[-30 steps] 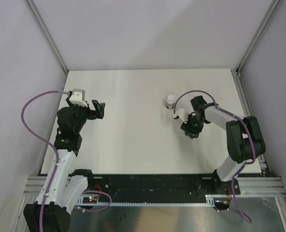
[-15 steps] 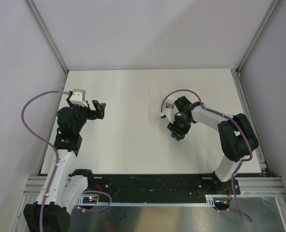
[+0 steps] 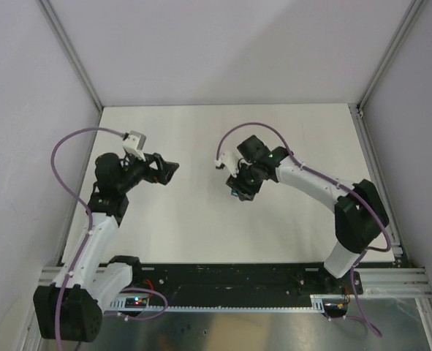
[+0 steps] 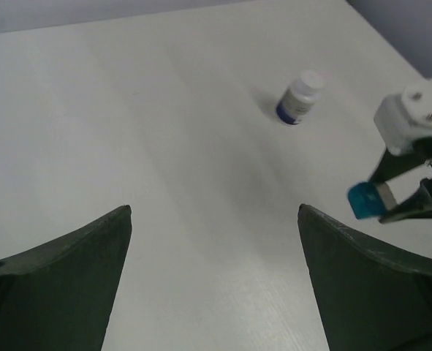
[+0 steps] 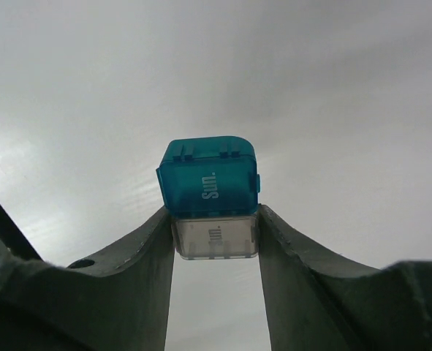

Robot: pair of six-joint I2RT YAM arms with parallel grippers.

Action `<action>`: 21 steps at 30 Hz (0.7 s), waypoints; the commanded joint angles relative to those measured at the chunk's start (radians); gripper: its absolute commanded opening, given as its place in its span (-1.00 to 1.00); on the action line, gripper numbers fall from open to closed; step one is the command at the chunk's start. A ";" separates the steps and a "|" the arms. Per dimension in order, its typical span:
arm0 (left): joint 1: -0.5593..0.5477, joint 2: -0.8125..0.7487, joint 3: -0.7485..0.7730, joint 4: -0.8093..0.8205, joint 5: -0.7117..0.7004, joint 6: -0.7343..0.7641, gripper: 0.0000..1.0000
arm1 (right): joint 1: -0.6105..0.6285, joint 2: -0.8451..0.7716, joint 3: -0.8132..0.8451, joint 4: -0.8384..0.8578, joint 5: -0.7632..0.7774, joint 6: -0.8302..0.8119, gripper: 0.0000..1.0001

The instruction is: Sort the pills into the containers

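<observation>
The containers point(image 5: 212, 191) are a joined pair of small cubes, teal on top and grey below, both marked "Sun.". My right gripper point(image 5: 216, 219) is shut on the grey cube, one finger on each side, and holds the pair above the white table. From the top view the right gripper point(image 3: 239, 189) is near the table's middle, with a bit of teal of the containers point(image 3: 234, 194) showing beneath it. My left gripper point(image 3: 164, 170) stands open and empty at the left, pointing toward them. In its wrist view the containers point(image 4: 365, 199) appear at the right. No pills are in view.
A small white capped bottle point(image 4: 297, 97) with a blue label stands upright on the table point(image 3: 186, 131) beyond the right gripper; the right arm covers it in the top view. Grey walls and metal posts point(image 3: 73, 55) enclose the table.
The right arm has swung left toward the table's middle, carrying the containers, with its jaws tightened on them. The left gripper has turned and reached right, still open.
</observation>
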 commanded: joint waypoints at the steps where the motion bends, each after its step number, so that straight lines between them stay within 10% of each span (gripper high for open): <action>1: -0.067 0.075 0.127 -0.006 0.145 -0.077 0.97 | 0.025 -0.103 0.180 0.002 0.003 0.028 -0.52; 21: -0.313 0.430 0.372 -0.032 0.325 -0.387 0.85 | 0.120 -0.130 0.332 0.014 0.033 0.065 -0.50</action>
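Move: The right gripper already holds the teal-and-clear pill box, with the teal end sticking out past its fingertips. From the open left gripper, the pill box is about 23 cm to the right, roughly 4 cm back and 15 cm lower. Seen from the right hand, the left gripper waits some 24 cm to the left, 4 cm ahead and 15 cm higher. The white bottle stands on the table about 18 cm ahead of the right hand, 3 cm to its right and 4 cm lower. Lift the held pill box with the right gripper about 15 cm, carrying it left towards the left gripper and tilting the fingers upward, then nearly stop and keep the grip. Meanwhile swing the left gripper some 15 cm right to meet it, rising slightly before easing down, turning clockwise and tipping down, fingers kept wide around the teal end. ##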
